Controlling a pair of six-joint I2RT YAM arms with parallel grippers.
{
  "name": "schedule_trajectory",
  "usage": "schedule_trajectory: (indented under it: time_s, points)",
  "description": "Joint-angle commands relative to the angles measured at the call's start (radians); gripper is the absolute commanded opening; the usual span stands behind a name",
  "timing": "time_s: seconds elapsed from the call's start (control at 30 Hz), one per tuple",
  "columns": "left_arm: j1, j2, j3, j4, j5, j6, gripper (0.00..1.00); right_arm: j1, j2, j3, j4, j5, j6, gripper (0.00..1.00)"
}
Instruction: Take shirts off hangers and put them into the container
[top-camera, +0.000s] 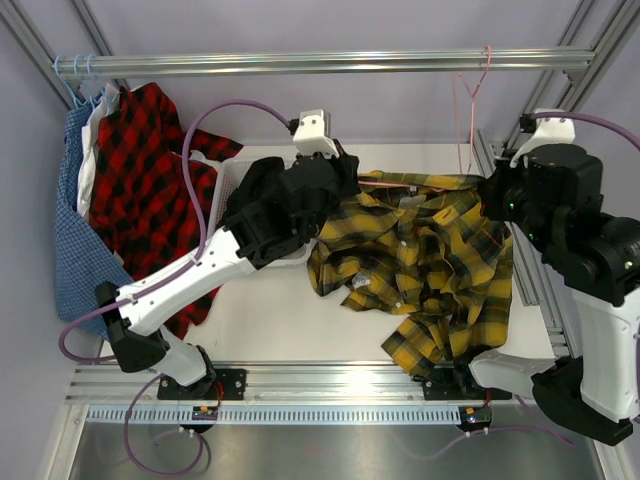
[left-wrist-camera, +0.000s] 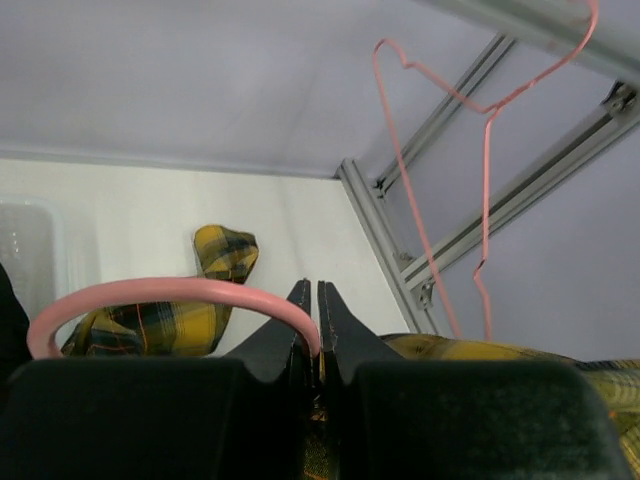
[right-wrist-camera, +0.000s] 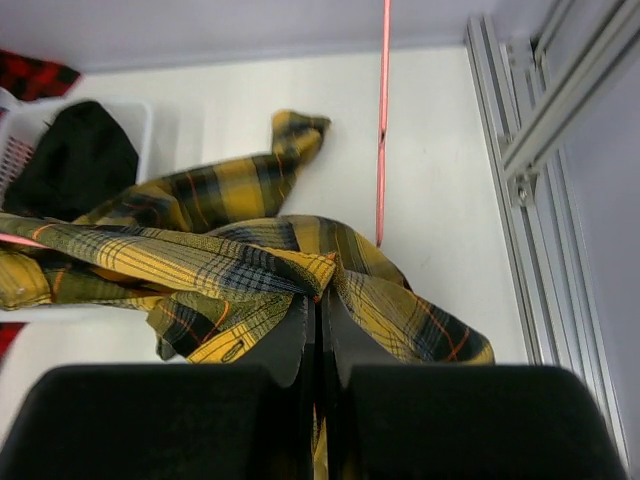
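The yellow-and-black plaid shirt (top-camera: 420, 270) hangs spread between my two grippers above the table. My left gripper (top-camera: 345, 172) (left-wrist-camera: 317, 290) is shut on the hook of its pink hanger (left-wrist-camera: 170, 294) at the collar end. My right gripper (top-camera: 487, 196) (right-wrist-camera: 320, 298) is shut on a fold of the plaid shirt (right-wrist-camera: 250, 265) at its right shoulder. The white container (top-camera: 222, 190) (right-wrist-camera: 150, 115) stands under my left arm, mostly hidden in the top view. The black shirt (right-wrist-camera: 75, 160) lies inside it. A second pink hanger (top-camera: 468, 100) (left-wrist-camera: 440, 160) (right-wrist-camera: 383, 130) hangs bare from the rail's right end.
A metal rail (top-camera: 320, 63) runs across the back. At its left end, a red-and-black plaid shirt (top-camera: 140, 190) and a blue checked shirt (top-camera: 75, 230) hang on light blue hangers. Aluminium frame posts (top-camera: 530, 270) stand along the right side.
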Motion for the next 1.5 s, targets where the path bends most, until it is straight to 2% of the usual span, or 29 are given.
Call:
schedule_trajectory:
  time_s: [0.0, 0.13, 0.2, 0.43, 0.77, 0.9, 1.03, 1.3, 1.47]
  points:
    - [0.025, -0.07, -0.085, 0.043, -0.06, -0.009, 0.0, -0.006, -0.039, -0.124, -0.132, 0.185, 0.061, 0.0]
    - [0.038, -0.134, -0.197, 0.081, -0.035, -0.01, 0.0, -0.018, -0.094, -0.237, -0.126, 0.181, 0.11, 0.0]
    - [0.038, -0.148, -0.231, 0.088, -0.005, 0.055, 0.0, -0.024, -0.106, -0.266, -0.12, 0.15, 0.117, 0.0]
    - [0.038, -0.252, -0.438, 0.198, 0.131, 0.119, 0.0, -0.042, -0.096, -0.309, -0.095, 0.139, 0.129, 0.0]
    - [0.048, -0.331, -0.533, 0.25, 0.148, 0.168, 0.0, -0.153, -0.068, -0.329, -0.054, 0.043, 0.092, 0.0]
    - [0.048, -0.316, -0.51, 0.235, 0.191, 0.237, 0.0, -0.193, -0.062, -0.314, -0.029, -0.043, 0.081, 0.0]
    - [0.048, -0.329, -0.545, 0.262, 0.261, 0.255, 0.0, -0.196, -0.027, -0.26, -0.038, -0.04, 0.075, 0.0]
    - [0.048, -0.381, -0.599, 0.324, 0.285, 0.294, 0.0, -0.239, 0.015, -0.208, -0.047, -0.077, 0.069, 0.0]
    - [0.05, -0.433, -0.634, 0.376, 0.26, 0.287, 0.0, -0.277, 0.026, -0.281, -0.046, -0.089, 0.049, 0.0]
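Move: The left hand grips the pink hanger's hook and the right pinches the plaid shirt's other end; the middle of the draped shirt lies about 12 cm right of the left hand, 8 cm back and 20 cm below. From there the container stands some 30 cm left and 17 cm farther out. The empty hanger on the rod is about 12 cm ahead and 18 cm right of the left hand. The shirt's middle is some 7 cm left of the right hand, 2 cm back and 22 cm below. Both hands first sink together towards the table with the shirt stretched between them, the left by about 8 cm and the right by about 10 cm, the right fingers tipping some 20 degrees farther down while they keep their pinch on the cloth. From there the left hand, still shut on the hanger's hook, draws back about 5 cm and a little left, away from the right hand, swinging its fingers clockwise as it goes, while the right holds the cloth and near the end eases slightly forward. ##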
